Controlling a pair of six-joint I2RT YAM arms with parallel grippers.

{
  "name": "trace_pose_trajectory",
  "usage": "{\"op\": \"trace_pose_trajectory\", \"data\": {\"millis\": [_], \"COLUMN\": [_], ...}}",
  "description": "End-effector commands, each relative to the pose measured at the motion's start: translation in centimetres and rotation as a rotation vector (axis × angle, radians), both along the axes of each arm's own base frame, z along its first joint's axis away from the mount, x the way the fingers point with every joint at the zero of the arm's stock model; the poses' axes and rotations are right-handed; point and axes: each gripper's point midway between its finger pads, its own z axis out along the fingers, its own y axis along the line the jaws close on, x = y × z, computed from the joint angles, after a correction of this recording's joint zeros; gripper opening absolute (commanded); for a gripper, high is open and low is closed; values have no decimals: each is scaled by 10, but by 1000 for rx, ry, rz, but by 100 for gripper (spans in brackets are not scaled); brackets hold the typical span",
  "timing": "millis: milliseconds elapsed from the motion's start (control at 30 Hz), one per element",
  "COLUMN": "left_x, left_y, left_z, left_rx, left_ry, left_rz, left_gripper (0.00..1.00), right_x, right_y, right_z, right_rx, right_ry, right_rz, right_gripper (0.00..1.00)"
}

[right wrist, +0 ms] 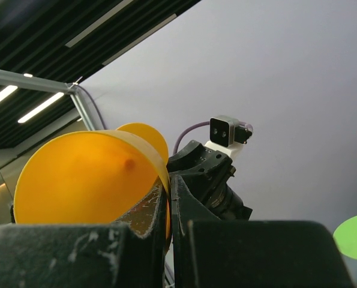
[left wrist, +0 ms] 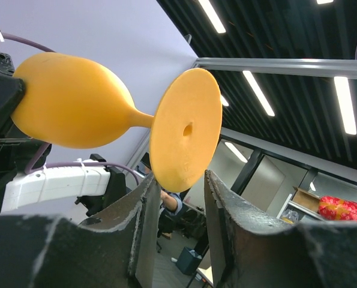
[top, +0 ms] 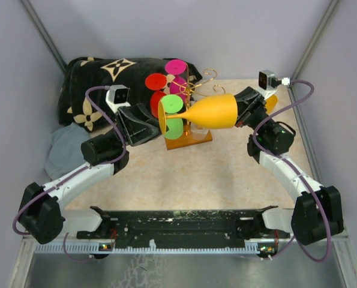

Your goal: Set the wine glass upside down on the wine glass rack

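Observation:
An orange wine glass (top: 214,111) lies sideways in the air in front of the wine glass rack (top: 205,78), a gold wire tree on a wooden base (top: 190,142). My right gripper (top: 241,111) is shut on the rim of the bowl (right wrist: 82,174), one finger inside and one outside (right wrist: 169,186). The glass's round foot (left wrist: 187,129) points left. Its lower edge sits between the tips of my left gripper (left wrist: 178,180), whose jaws stand open on either side with a gap showing. In the top view the left gripper (top: 153,123) is right beside the foot.
Red (top: 156,81), pink (top: 176,67) and green (top: 172,105) glasses hang on the rack. A black patterned blanket (top: 100,78) lies at the back left, a grey cloth (top: 64,150) in front of it. Pale grey walls close in both sides.

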Motion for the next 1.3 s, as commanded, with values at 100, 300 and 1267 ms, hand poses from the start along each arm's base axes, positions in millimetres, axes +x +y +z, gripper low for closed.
{"op": "trace_pose_trajectory", "data": {"millis": [100, 300, 1267], "left_x": [-30, -28, -38], "left_y": [26, 26, 28], "left_z": [27, 27, 52], "left_rx": [-146, -148, -40], "left_ry": [-151, -142, -208], "left_rz": [19, 34, 213], "left_gripper": [42, 19, 0], "right_x": [-38, -40, -7], "right_y": [-10, -9, -27], "right_z": [13, 11, 1], "right_rx": [57, 47, -40], "right_ry": [-232, -233, -161], "right_rz": [-8, -2, -203], "right_gripper": [0, 0, 37]}}
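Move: The yellow glass lies level, its rim in the right fingers. Its foot's middle is about 3 cm above the left hand, 1 cm ahead and 1 cm to the right, the lower edge between the open fingers. From the right hand the foot is some 18 cm left, level fore-and-aft, 3 cm up. Off the left hand, the hanging green glass stands about 16 cm ahead, 2 cm right, 25 cm below; the rack's pole roughly 25 cm ahead, 8 cm right, 30 cm below. Shut the left gripper on the lower edge of the yellow glass's foot, holding nearly still while the right keeps the rim. Then open the right fingers to let the rim go, and carry the glass off with the left hand up, back and left, about 7 cm in all, tipping the wrist some 10 degrees. Ease the right hand a couple of centimetres forward, right and down. ##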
